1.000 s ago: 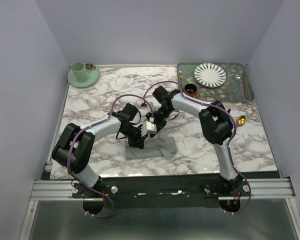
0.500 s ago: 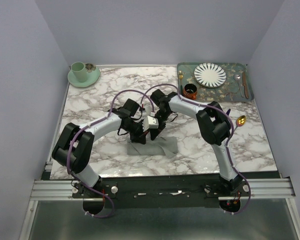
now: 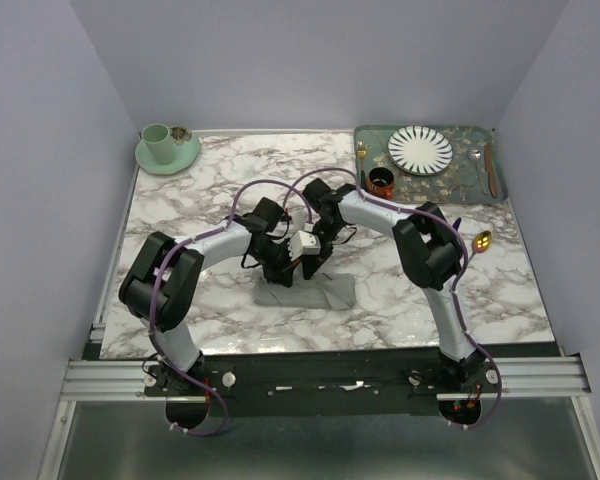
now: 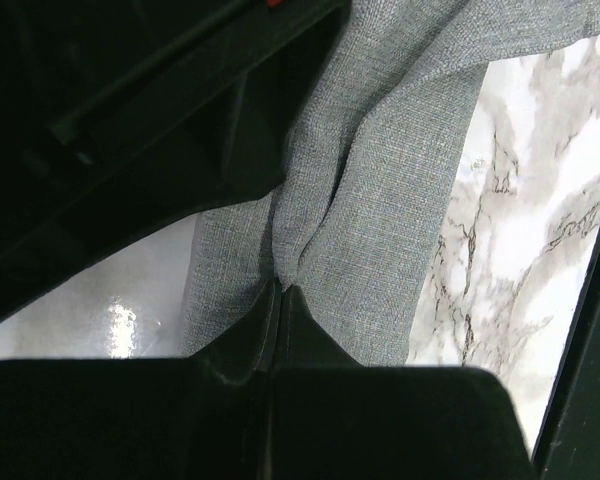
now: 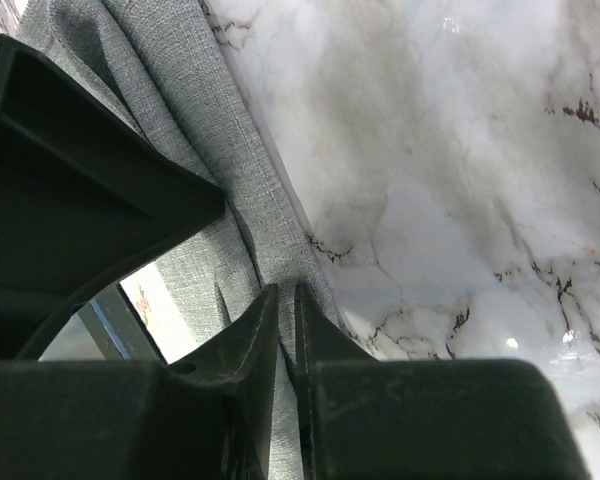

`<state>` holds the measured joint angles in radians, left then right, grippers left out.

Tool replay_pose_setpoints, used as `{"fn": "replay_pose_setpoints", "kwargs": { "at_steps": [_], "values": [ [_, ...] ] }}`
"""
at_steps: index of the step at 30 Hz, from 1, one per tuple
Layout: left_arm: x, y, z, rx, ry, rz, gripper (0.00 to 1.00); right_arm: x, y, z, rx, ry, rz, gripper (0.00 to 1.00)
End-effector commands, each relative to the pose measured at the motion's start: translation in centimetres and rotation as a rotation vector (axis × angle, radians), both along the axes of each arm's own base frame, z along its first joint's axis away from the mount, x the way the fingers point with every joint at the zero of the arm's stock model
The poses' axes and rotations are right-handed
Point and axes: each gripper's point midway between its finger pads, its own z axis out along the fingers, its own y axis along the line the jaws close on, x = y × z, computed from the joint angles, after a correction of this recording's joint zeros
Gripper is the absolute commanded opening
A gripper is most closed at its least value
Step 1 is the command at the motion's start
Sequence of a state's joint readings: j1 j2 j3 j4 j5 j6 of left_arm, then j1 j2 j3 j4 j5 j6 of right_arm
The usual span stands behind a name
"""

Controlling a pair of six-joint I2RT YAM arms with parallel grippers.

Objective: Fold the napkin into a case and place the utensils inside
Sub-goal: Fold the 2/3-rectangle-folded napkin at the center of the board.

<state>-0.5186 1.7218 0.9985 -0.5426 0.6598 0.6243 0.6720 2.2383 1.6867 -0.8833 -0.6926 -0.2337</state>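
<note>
The grey napkin [image 3: 325, 294] lies bunched in a long shape on the marble, near the front middle. My left gripper [image 3: 282, 272] is shut on a pinched fold of the napkin [image 4: 380, 200], jaws tight together [image 4: 280, 287]. My right gripper [image 3: 308, 262] sits right beside it, its narrow jaws [image 5: 287, 292] shut on an edge of the napkin [image 5: 230, 160]. A utensil with a shiny gold spoon bowl [image 3: 483, 240] lies at the right, its handle hidden behind the right arm.
A green patterned tray [image 3: 370, 135] at the back right holds a striped plate [image 3: 420, 149], a small gold fork [image 3: 361, 152] and more cutlery [image 3: 485, 168]. An orange-and-black cup [image 3: 381, 181] stands on it. A green mug on a saucer [image 3: 161, 146] sits back left.
The right gripper has closed onto the cloth. The left gripper has shifted slightly toward the back, and the napkin has kept about the same shape.
</note>
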Motion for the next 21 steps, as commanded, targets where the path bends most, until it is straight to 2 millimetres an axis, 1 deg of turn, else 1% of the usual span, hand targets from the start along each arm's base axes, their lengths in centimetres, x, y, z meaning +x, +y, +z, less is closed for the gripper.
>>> {"fn": "replay_pose_setpoints", "kwargs": {
  "at_steps": [1, 3, 4, 6, 7, 9, 10, 12, 13, 14, 15, 16, 17, 18, 19, 20, 21],
  "values": [
    [0.2, 0.7, -1.1, 0.049, -0.005, -0.007, 0.00, 1.4, -1.1, 2.6, 0.011, -0.016, -0.085, 0.24],
    [0.1, 0.8, -1.1, 0.053, 0.001, -0.011, 0.00, 2.2, -1.5, 4.1, 0.037, -0.020, -0.112, 0.27],
    [-0.1, 0.9, -1.3, 0.059, 0.010, -0.015, 0.00, 3.0, -2.2, 4.6, 0.047, -0.024, -0.139, 0.28],
    [-0.3, 1.0, -1.5, 0.064, 0.020, -0.010, 0.00, 3.8, -3.0, 5.7, 0.056, -0.035, -0.164, 0.29],
    [-0.5, 1.1, -1.6, 0.068, 0.038, -0.007, 0.00, 4.5, -3.9, 6.8, 0.067, -0.062, -0.182, 0.29],
    [-0.7, 1.2, -1.6, 0.071, 0.074, 0.010, 0.00, 5.1, -5.2, 8.0, 0.078, -0.099, -0.203, 0.30],
    [-1.1, 1.3, -1.9, 0.078, 0.108, 0.016, 0.00, 5.1, -6.5, 9.0, 0.089, -0.131, -0.212, 0.31],
    [-1.1, 1.4, -2.0, 0.081, 0.140, 0.030, 0.00, 5.0, -8.0, 9.5, 0.077, -0.186, -0.212, 0.32],
    [-1.3, 1.6, -2.2, 0.090, 0.157, 0.028, 0.00, 4.1, -9.0, 8.9, 0.062, -0.201, -0.188, 0.32],
    [-1.3, 1.8, -2.2, 0.094, 0.163, 0.032, 0.00, 3.6, -9.6, 10.5, 0.080, -0.263, -0.174, 0.35],
    [-1.2, 1.8, -2.2, 0.096, 0.166, 0.036, 0.00, 3.2, -9.9, 10.9, 0.096, -0.308, -0.165, 0.40],
    [-1.5, 2.0, -2.5, 0.106, 0.190, 0.035, 0.00, 2.8, -10.4, 11.1, 0.097, -0.345, -0.153, 0.46],
    [-1.3, 1.9, -2.3, 0.104, 0.194, 0.036, 0.00, 1.2, -11.3, 11.6, 0.106, -0.375, -0.144, 0.61],
    [-1.3, 2.0, -2.4, 0.107, 0.207, 0.041, 0.00, 1.0, -11.6, 11.8, 0.108, -0.420, -0.137, 0.68],
    [-1.4, 2.1, -2.6, 0.110, 0.220, 0.047, 0.00, 0.4, -11.6, 11.7, 0.105, -0.458, -0.106, 0.73],
    [-1.3, 2.1, -2.6, 0.108, 0.228, 0.052, 0.00, -1.1, -12.5, 10.2, 0.078, -0.463, -0.088, 0.75],
    [-1.3, 2.2, -2.6, 0.102, 0.238, 0.060, 0.00, -1.1, -12.4, 11.5, 0.109, -0.564, -0.074, 0.76]
  ]
}}
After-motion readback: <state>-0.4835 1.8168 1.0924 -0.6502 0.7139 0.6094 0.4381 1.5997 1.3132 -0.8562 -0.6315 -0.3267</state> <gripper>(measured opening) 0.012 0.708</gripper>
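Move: The napkin's loose right end lies about 7 cm right of the right hand and 4 cm nearer the base, some 1 cm below its fingertips. The copper mug stands about 20 cm ahead and 16 cm to the right. For the left hand, the napkin's middle pleat is right under the fingertips, level with them both ways and some 1 cm lower; the napkin's right end is about 12 cm right, 2 cm back and 1 cm lower. The left hand's shut fingertips keep resting on the pleat in the napkin's middle, tilting slightly, while the right hand comes free of the napkin's far edge. The right hand swings forward and right, then rises and curves back, ending about 11 cm right and 12 cm up; its wrist turns some 20 degrees, fingertips swinging forward, and its fingers spread wide late on. ##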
